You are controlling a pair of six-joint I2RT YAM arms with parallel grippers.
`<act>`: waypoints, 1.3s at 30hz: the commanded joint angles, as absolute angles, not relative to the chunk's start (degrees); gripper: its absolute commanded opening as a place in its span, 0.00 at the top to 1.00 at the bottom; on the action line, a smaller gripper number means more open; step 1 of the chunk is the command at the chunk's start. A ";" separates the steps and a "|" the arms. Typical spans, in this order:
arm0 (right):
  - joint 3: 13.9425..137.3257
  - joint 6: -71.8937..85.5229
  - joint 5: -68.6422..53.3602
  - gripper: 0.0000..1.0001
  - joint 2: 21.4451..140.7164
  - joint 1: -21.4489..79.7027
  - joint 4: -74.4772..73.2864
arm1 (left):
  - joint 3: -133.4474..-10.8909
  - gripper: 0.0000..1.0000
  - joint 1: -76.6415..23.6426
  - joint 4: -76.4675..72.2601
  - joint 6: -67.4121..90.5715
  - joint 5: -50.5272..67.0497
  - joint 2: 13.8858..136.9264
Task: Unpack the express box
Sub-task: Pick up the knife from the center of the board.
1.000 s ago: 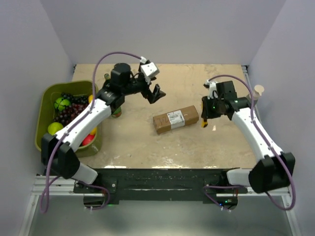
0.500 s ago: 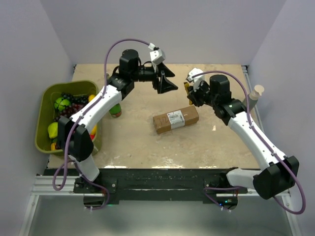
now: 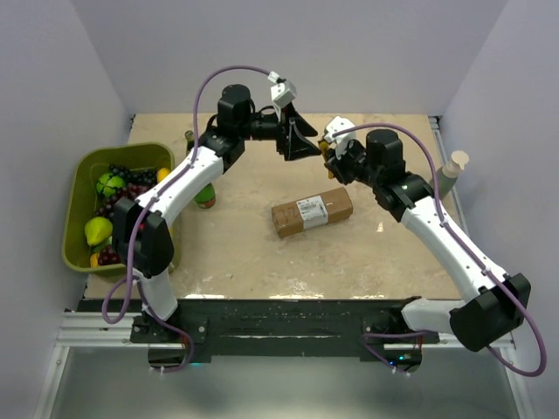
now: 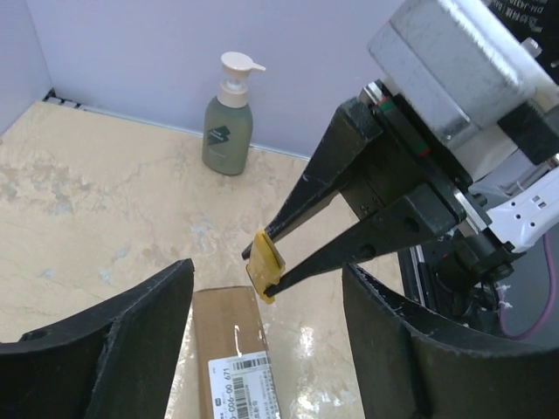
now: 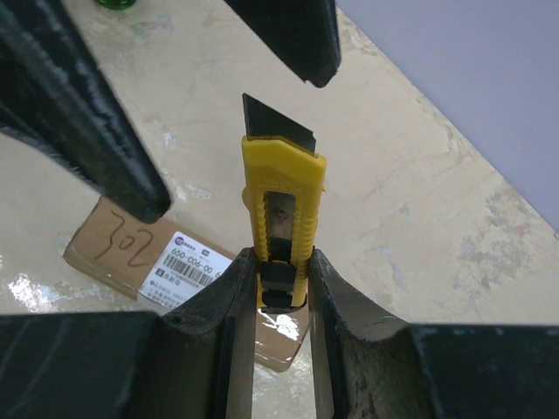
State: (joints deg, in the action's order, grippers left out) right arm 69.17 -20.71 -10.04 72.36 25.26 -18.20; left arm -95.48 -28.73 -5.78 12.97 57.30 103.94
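The express box point(image 3: 312, 211), brown cardboard with a white label, lies on the table's middle; it also shows as the box point(image 4: 229, 345) and the box point(image 5: 166, 259). My right gripper point(image 3: 332, 150) is shut on a yellow utility knife point(image 5: 281, 201) with its blade point(image 5: 278, 124) out, held in the air behind the box. My left gripper point(image 3: 306, 144) faces it, open, with its fingers point(image 5: 83, 122) on either side of the blade tip and not touching. In the left wrist view the knife point(image 4: 265, 264) sits ahead of my left gripper point(image 4: 262, 349).
A green bin point(image 3: 80, 175) of fruit stands at the left edge. A green bottle point(image 3: 205, 196) stands beside the bin. A pump soap bottle point(image 4: 229, 118) stands by the wall on the right, seen from above as the soap bottle point(image 3: 450, 170).
Both grippers rose and came together behind the box. The right one carried the knife from the box's right end. The left jaws narrowed a little.
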 commanded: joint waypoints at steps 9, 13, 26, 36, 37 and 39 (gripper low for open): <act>72.51 -21.53 -9.23 0.96 72.25 27.16 -15.64 | -101.33 0.51 -30.06 -5.98 14.15 55.63 108.46; 71.90 -22.15 -8.70 0.96 71.63 27.68 -15.12 | -102.48 0.59 -30.23 -5.19 13.89 55.72 109.51; 72.77 -21.09 -6.85 0.90 72.59 28.48 -15.72 | -98.89 1.00 -29.27 -5.35 15.80 58.98 108.90; 80.24 -14.42 -27.06 0.01 66.88 26.02 -26.11 | -93.07 1.00 -21.45 -37.96 42.36 76.37 110.57; 82.07 -10.85 -30.29 0.01 67.75 25.06 -26.10 | -93.42 1.00 -21.45 -37.97 42.28 76.90 110.57; 83.84 -4.17 -36.35 0.02 71.69 19.36 -25.14 | -93.17 1.00 -21.36 -38.75 42.45 78.13 110.04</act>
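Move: The knife is up in the air, still pinched near its handle end by the right gripper, blade end towards the open left fingers. Its middle lies about 4 cm to the left hand's right, 2 cm back and 4 cm below; from the right hand it is some 3 cm ahead, 1 cm left and 4 cm up. The brown box lies on the table roughly 30 cm below the left hand and 3 cm back, level sideways. Ease the left gripper about 2 cm to the right and 2 cm down, slightly forward, around the knife's blade-end half, and close it there while the right gripper holds nearly still. Once both grip it, open the right fingers wide and pull that hand up and back, some 8 cm, drifting left; meanwhile draw the left hand about 6 cm to the left with the knife, rolling it slightly. ##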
